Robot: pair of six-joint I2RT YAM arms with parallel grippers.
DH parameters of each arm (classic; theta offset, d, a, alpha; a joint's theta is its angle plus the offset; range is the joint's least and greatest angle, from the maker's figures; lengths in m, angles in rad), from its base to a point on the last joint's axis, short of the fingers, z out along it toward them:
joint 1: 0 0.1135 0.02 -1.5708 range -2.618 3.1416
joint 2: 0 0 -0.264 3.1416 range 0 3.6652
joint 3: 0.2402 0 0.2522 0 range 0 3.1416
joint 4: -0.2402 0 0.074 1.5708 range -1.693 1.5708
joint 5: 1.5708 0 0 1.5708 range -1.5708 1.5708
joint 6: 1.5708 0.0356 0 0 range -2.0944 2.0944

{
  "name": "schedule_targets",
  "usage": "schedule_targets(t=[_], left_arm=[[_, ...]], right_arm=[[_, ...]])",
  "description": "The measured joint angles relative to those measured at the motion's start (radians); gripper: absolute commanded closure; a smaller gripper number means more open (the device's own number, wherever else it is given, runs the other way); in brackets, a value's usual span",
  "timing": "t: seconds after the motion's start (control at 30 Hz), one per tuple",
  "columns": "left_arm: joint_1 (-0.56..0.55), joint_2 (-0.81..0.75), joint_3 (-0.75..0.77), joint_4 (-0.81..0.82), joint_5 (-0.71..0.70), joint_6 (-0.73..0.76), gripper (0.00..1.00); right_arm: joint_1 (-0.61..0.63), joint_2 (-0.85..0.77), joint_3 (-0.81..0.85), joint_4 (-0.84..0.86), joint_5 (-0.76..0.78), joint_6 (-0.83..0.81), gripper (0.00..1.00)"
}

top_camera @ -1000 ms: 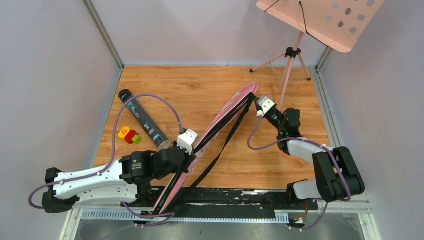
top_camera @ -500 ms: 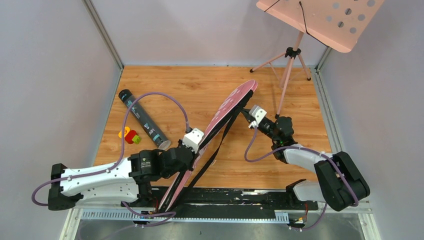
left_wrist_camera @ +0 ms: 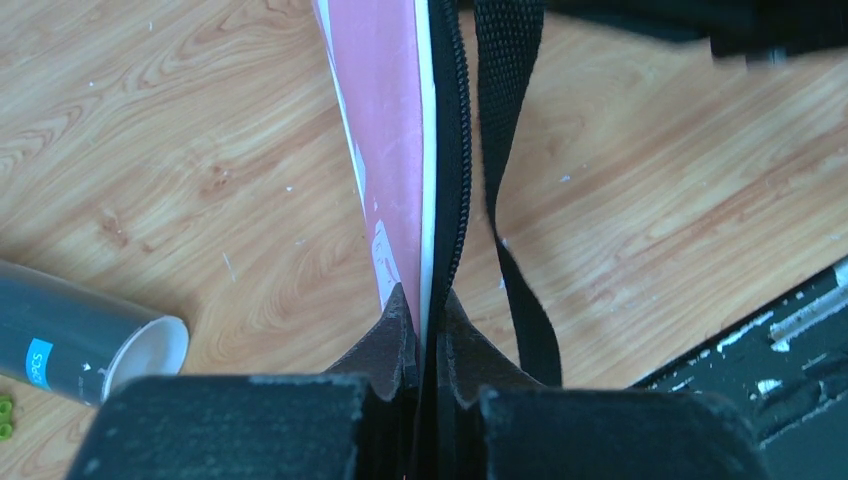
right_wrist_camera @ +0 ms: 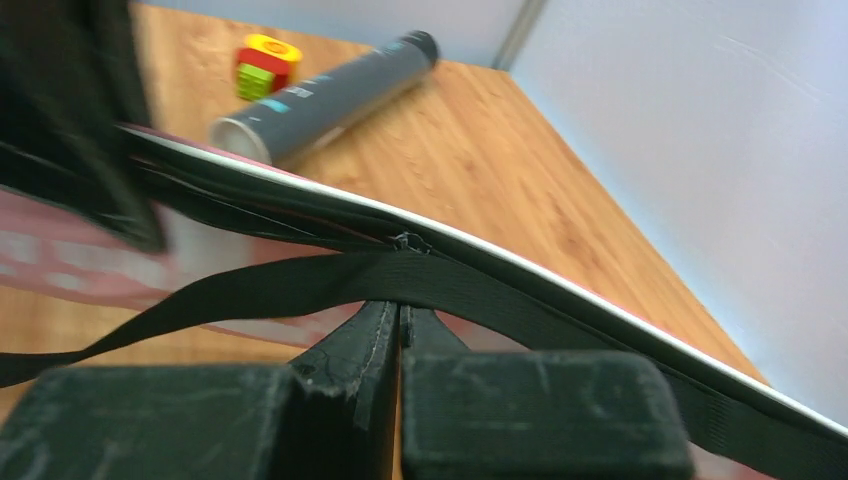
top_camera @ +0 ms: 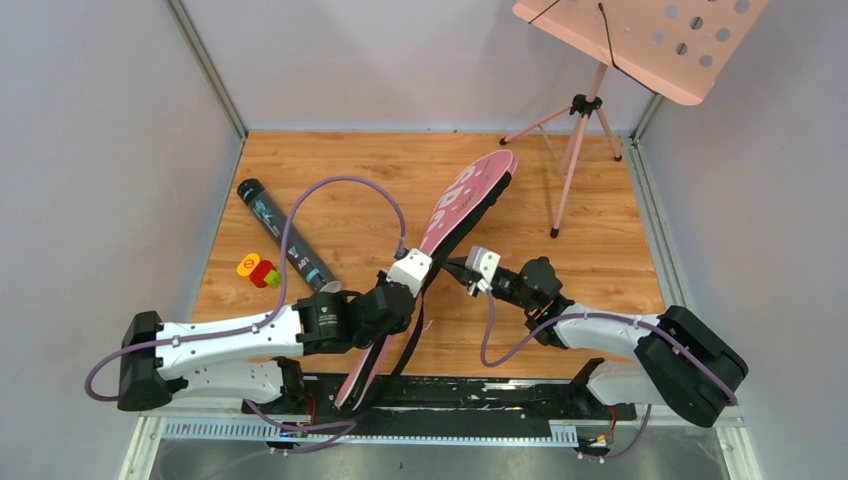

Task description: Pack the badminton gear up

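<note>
The pink racket bag [top_camera: 470, 190] is held slantwise above the wooden floor, from the far middle to the black base rail. My left gripper [top_camera: 415, 290] is shut on its zipper edge about halfway along. In the left wrist view the fingers pinch the white piping and the zip of the bag [left_wrist_camera: 385, 130]. My right gripper [top_camera: 452, 266] is shut just right of the bag. Its tips [right_wrist_camera: 400, 310] meet under the black strap [right_wrist_camera: 300, 285], below the zipper slider [right_wrist_camera: 408, 240]. The strap hides whatever they pinch. The black tube [top_camera: 285, 238] lies to the left.
A small orange, red and green toy [top_camera: 258, 270] sits beside the tube. The pink music stand [top_camera: 640, 40] is at the back right, with its tripod legs [top_camera: 570, 150] on the floor. Grey walls close in both sides.
My right gripper has slid from the bag's far end down along its edge, close to the left gripper. The left arm reached forward and right. The bag tipped to show more of its pink face.
</note>
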Motion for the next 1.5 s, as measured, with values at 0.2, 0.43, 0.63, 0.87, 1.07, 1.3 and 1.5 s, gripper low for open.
schedule_targets(t=[0.2,0.43,0.63,0.87,1.07,1.3,1.5], left_arm=[[0.032,0.05,0.013,0.051,-0.002,0.0,0.96],[0.035,0.048,0.016,-0.005,-0.062,-0.083,1.0],[0.018,0.01,0.019,-0.101,-0.133,-0.131,1.0],[0.003,0.027,0.018,-0.134,-0.236,-0.148,0.96],[0.059,0.142,0.013,-0.012,-0.233,-0.085,0.62],[0.101,0.207,0.057,0.113,-0.119,0.073,0.25],[0.1,0.089,0.177,0.025,0.06,0.168,0.22]], right_arm=[[0.101,0.011,0.0,0.0,-0.021,0.027,1.0],[0.13,0.077,0.024,0.027,-0.021,0.075,1.0],[0.157,0.172,0.107,0.03,-0.029,0.087,1.0],[0.155,0.26,0.164,0.039,-0.027,0.092,1.0],[0.092,0.306,0.164,0.061,-0.027,0.101,1.0],[0.003,0.335,0.153,0.014,-0.024,0.192,1.0],[-0.027,0.353,0.163,-0.001,0.013,0.284,1.0]])
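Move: The pink bag hangs slanted between my hands, both pinching its zip side. The patch of table it goes down on has its middle some 17 cm ahead and 3 cm left of my left hand, 14 cm below, and about 11 cm ahead, 9 cm left and 16 cm below my right. The black tube lies about 20 cm ahead and 36 cm left of my left hand, the toy blocks 11 cm ahead and 45 cm left of it. I swing the bag to the left, my right hand pulling back about 4 cm and left 7, my left hand following left and turning about 15 degrees counter-clockwise. Then both reach forward, the right hand also coming back right, sinking some 6 cm and tipping down as it keeps its pinch; my left opens wide, lets go and rises about 7 cm. ##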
